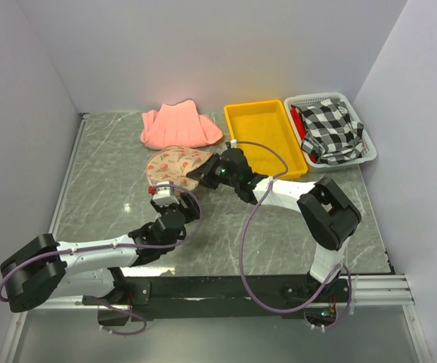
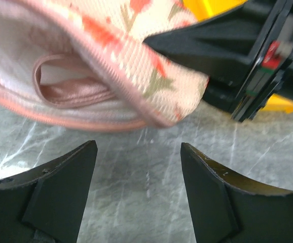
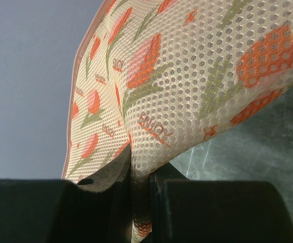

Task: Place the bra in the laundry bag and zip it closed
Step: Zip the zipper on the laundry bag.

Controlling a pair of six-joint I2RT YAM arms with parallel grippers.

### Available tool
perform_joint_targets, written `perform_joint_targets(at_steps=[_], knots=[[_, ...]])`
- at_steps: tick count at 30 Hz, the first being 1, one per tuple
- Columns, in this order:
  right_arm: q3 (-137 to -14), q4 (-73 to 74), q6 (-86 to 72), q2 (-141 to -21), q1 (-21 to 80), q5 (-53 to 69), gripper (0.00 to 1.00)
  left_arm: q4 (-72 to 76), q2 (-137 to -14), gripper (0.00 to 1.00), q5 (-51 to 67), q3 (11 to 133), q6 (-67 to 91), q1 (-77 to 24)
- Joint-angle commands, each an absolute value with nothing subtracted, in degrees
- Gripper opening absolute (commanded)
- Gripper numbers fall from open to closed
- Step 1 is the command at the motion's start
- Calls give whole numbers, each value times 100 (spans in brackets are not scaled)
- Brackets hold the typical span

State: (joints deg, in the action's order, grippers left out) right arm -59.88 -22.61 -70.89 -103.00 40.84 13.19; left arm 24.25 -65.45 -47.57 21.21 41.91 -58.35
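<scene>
The laundry bag (image 1: 175, 162), beige mesh with red-orange tulip prints and pink edging, lies at mid-table. My right gripper (image 1: 201, 173) is shut on its right edge and lifts the upper layer (image 3: 187, 76), pinched between the jaws (image 3: 141, 174). Through the gaping mouth, in the left wrist view, a shiny dusty-pink fold of the bra (image 2: 68, 91) shows inside the bag (image 2: 136, 55). My left gripper (image 1: 162, 198) hovers just in front of the bag's near edge, open (image 2: 138, 152), with only bare table between its fingers. In the top view the bra is hidden.
A salmon-pink folded cloth (image 1: 179, 126) lies behind the bag. A yellow tray (image 1: 266, 134) stands at the back right, close behind the right wrist. Next to it is a white basket (image 1: 367, 151) holding a black-and-white checked cloth (image 1: 330, 130). Walls enclose the grey marbled table (image 1: 105, 181).
</scene>
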Motion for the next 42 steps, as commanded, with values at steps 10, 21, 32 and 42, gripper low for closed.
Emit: perform_joint_targets(at_steps=[10,21,32,42], knots=[[-6056,-2496,-7058,-9923,4069,1362,0,3059,-7163,69,-4878,2716,4245,-5889],[-6012,-2558,-7040,-9905,4096,1433,0,3041,-7286,41,-5098,2821,4228,-5880],[-5854,-2531,-6996,-9756,4087,1441,0,2883,-7260,1,-5010,2892,4307,-5678],[-5871,-2479,-6970,-9721,4087,1406,0,2409,-6593,1,-5150,2620,4368,-5537]])
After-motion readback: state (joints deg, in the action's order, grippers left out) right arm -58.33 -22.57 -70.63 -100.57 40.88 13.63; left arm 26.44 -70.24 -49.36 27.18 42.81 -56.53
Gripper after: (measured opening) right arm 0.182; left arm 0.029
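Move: About 3 cm ahead of the open left fingers, roughly 2 cm to their right and 2 cm above them, hangs the near corner of the laundry bag's piped edge. The right gripper, already holding the bag, is about 8 cm ahead of the left hand, 5 cm right and 4 cm higher; from it the corner is some 5 cm back, 3 cm left and 2 cm lower. The pink cloth lies some 26 cm ahead of the left hand, 2 cm left and 12 cm below. Easing forward, right and up by only about 3 cm in all, the left hand brings its fingers to the near corner of the bag's edge, then shuts them from wide open to nearly closed, seeming to pinch it. It then rises about 1 cm and drifts slightly left. The right hand keeps its grip on the bag, yielding about 1 cm up and back late on. ##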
